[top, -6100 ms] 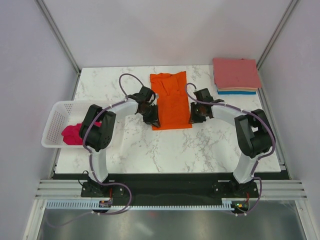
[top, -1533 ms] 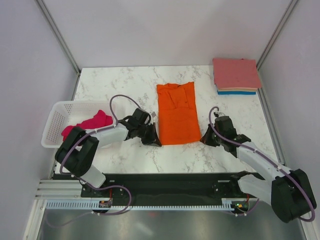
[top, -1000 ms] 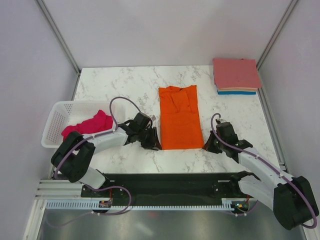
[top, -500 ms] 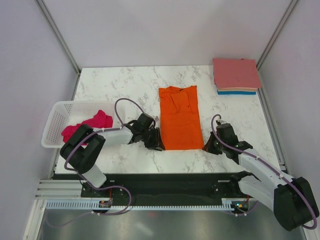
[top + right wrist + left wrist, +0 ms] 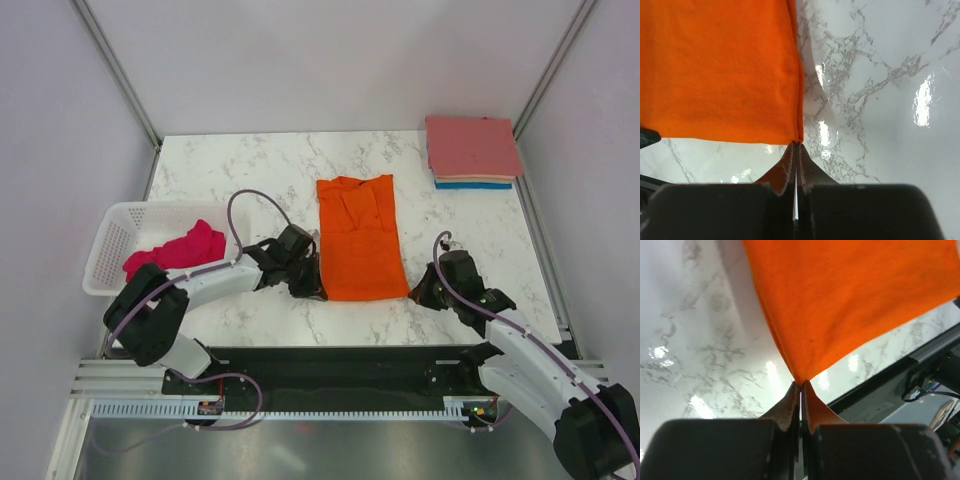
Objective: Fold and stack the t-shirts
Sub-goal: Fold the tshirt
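Observation:
The bright orange t-shirt (image 5: 360, 238) lies flat as a long folded strip in the middle of the marble table. My left gripper (image 5: 316, 291) is shut on its near left corner (image 5: 801, 376). My right gripper (image 5: 416, 294) is shut on its near right corner (image 5: 797, 138). Both corners sit low over the table near its front edge. The magenta-pink t-shirt (image 5: 178, 250) lies crumpled in the white basket (image 5: 110, 235) at the left. The folded salmon-pink t-shirt (image 5: 472, 146) tops a stack at the back right, with peach and blue edges (image 5: 474, 184) under it.
The table's dark front rail (image 5: 340, 352) runs just in front of both grippers. Grey walls and slanted metal posts close in the table on the left, back and right.
Both grippers have pulled the orange shirt toward the front of the table since the oldest frame. In the last half second the shirt has barely moved and both arms have shifted slightly.

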`<action>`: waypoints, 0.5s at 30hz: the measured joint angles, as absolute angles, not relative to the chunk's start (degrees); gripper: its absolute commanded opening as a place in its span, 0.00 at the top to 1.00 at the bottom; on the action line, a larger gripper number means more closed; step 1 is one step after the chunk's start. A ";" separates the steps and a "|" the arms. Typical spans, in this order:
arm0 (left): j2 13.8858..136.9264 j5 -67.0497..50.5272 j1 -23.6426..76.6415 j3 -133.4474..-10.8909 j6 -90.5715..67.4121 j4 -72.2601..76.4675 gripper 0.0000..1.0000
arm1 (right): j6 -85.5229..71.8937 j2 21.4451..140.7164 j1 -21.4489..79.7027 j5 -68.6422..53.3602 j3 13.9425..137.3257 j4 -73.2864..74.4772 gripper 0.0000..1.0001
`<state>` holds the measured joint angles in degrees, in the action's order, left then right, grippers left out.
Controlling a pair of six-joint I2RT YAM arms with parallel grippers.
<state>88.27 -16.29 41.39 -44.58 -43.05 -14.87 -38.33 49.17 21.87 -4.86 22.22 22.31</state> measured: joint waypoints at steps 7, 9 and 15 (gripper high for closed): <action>80.29 -12.36 46.04 -51.03 -43.07 -21.47 0.98 | -40.73 39.62 22.98 -3.51 24.49 26.52 1.00; 79.05 -11.75 46.48 -52.10 -43.07 -23.03 0.98 | -41.12 38.20 23.16 -2.85 26.22 27.51 1.00; 79.77 -9.08 45.67 -57.14 -42.96 -28.69 0.98 | -41.54 38.13 23.38 0.95 32.56 28.82 1.00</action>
<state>79.77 -9.08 45.67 -57.14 -42.96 -28.69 -41.54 38.13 23.38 0.95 32.56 28.82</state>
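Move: Some 26 cm ahead of the left hand and 8 cm to its right, about 3 cm lower, is the middle of the orange t-shirt's far edge; for the right hand that is about 26 cm ahead and 10 cm left. The basket with the red shirt stands around 32 cm left of the left hand and 11 cm farther out. From the right hand the folded stack is roughly 31 cm ahead and 18 cm right. Lifting together, both hands keep their shut-finger pinch on the orange t-shirt's two near corners and raise that edge quickly, the left by about 9 cm, the right by about 10 cm. The right starts easing forward a couple of centimetres late in the rise. Both wrists tip their fingers up and forward, roughly 10 degrees left and 15 right. ##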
